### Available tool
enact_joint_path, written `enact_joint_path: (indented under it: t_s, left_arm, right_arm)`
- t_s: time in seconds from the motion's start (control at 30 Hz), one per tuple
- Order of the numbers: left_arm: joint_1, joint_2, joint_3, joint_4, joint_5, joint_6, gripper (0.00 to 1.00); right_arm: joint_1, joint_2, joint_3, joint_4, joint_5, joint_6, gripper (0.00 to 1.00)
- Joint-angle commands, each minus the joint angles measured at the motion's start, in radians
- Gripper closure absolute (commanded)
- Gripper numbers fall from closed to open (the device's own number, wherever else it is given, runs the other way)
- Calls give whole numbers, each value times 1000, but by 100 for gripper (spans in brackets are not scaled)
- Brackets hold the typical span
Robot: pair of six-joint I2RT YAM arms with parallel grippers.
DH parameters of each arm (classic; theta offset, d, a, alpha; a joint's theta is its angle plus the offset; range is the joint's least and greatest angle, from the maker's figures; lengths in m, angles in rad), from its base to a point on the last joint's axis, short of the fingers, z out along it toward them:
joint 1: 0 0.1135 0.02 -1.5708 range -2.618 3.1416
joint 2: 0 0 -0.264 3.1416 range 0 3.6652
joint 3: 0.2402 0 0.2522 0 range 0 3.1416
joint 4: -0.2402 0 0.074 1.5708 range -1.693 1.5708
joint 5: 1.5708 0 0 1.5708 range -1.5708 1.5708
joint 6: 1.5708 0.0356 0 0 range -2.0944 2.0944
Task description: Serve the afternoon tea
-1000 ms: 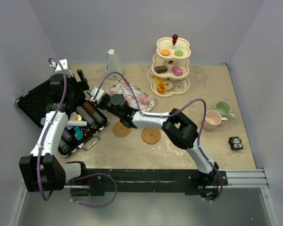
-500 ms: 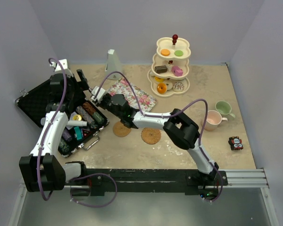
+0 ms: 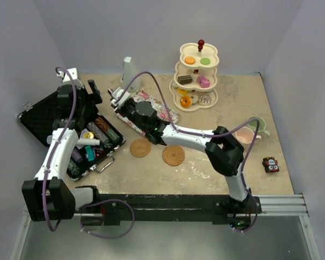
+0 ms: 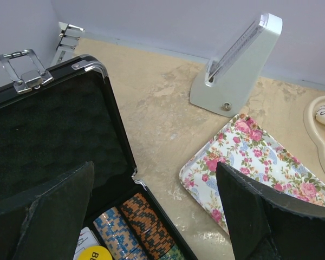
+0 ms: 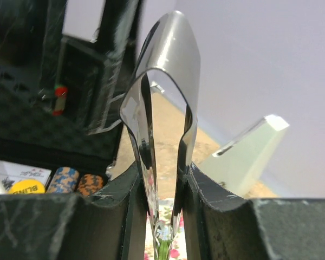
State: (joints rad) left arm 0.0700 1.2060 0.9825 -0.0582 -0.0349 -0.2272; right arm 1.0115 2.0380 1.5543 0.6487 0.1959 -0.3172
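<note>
The cream three-tier stand [image 3: 197,76] with its red knob holds small toy donuts and cakes at the back. A pink mug [image 3: 242,138] and a green mug [image 3: 257,124] stand at the right. Two woven coasters [image 3: 140,148] [image 3: 173,155] lie in the middle. My right gripper [image 3: 123,103] [image 5: 163,179] is over the near left end of the floral tray [image 3: 161,110], shut on metal tongs [image 5: 168,81] that stick out past the fingers. My left gripper [image 3: 92,88] [image 4: 154,184] hangs open over the black case's far edge, holding nothing.
The open black case [image 3: 70,130] [image 4: 43,141] of poker chips lies at the left. A grey pyramid-shaped object [image 3: 129,69] [image 4: 235,70] stands behind the floral tray [image 4: 260,157]. A small dark toy [image 3: 270,164] lies at the right front.
My right arm has swung away from the coasters toward the floral tray, carrying the tongs, and its jaws have squeezed them narrower. The left arm has not moved.
</note>
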Motion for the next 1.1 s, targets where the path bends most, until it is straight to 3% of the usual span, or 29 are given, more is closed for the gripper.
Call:
enact_joint_path:
  t_s: [0.0, 0.23, 0.57, 1.07]
  left_arm:
    - [2, -63, -10, 41, -46, -18, 2]
    - [2, -125, -36, 104, -89, -3, 2]
    - [2, -99, -28, 95, -65, -6, 2]
    - [2, -94, -21, 90, -54, -6, 2]
  right_arm:
    - [-74, -194, -13, 60, 80, -43, 90]
    - [-224, -355, 44, 48, 125, -126, 89]
    - [-436, -329, 194, 55, 178, -148, 89]
    - [-632, -300, 204, 58, 157, -28, 88]
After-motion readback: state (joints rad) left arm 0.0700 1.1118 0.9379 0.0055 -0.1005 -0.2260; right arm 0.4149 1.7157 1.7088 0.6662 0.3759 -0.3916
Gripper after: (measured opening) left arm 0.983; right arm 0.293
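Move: The tongs in the right hand already hold a green macaron, bound for the stand's top shelf, whose middle lies about 35 cm to the right and 18 cm farther out, roughly level with the hand point. On it the orange macaron sits some 30 cm right and 16 cm ahead, the other green one 37 cm right and 16 ahead. The empty floral tray is 11 cm right, 7 ahead, 28 below. From the left hand the top shelf is about 50 cm right and 14 ahead, 3 higher. Keeping its pinch on the tongs with the green macaron at their tips, the right hand swings some 38 cm right and rises about 25 cm, drawing some 12 cm forward, from the tray side to above the cake stand; the climb is done by halfway and the last stretch runs level and slower. On the way the wrist turns about 45 degrees clockwise and tips the fingers upward until they point forward and up, while the open, empty left hand lifts about 3 cm and eases slightly back. ##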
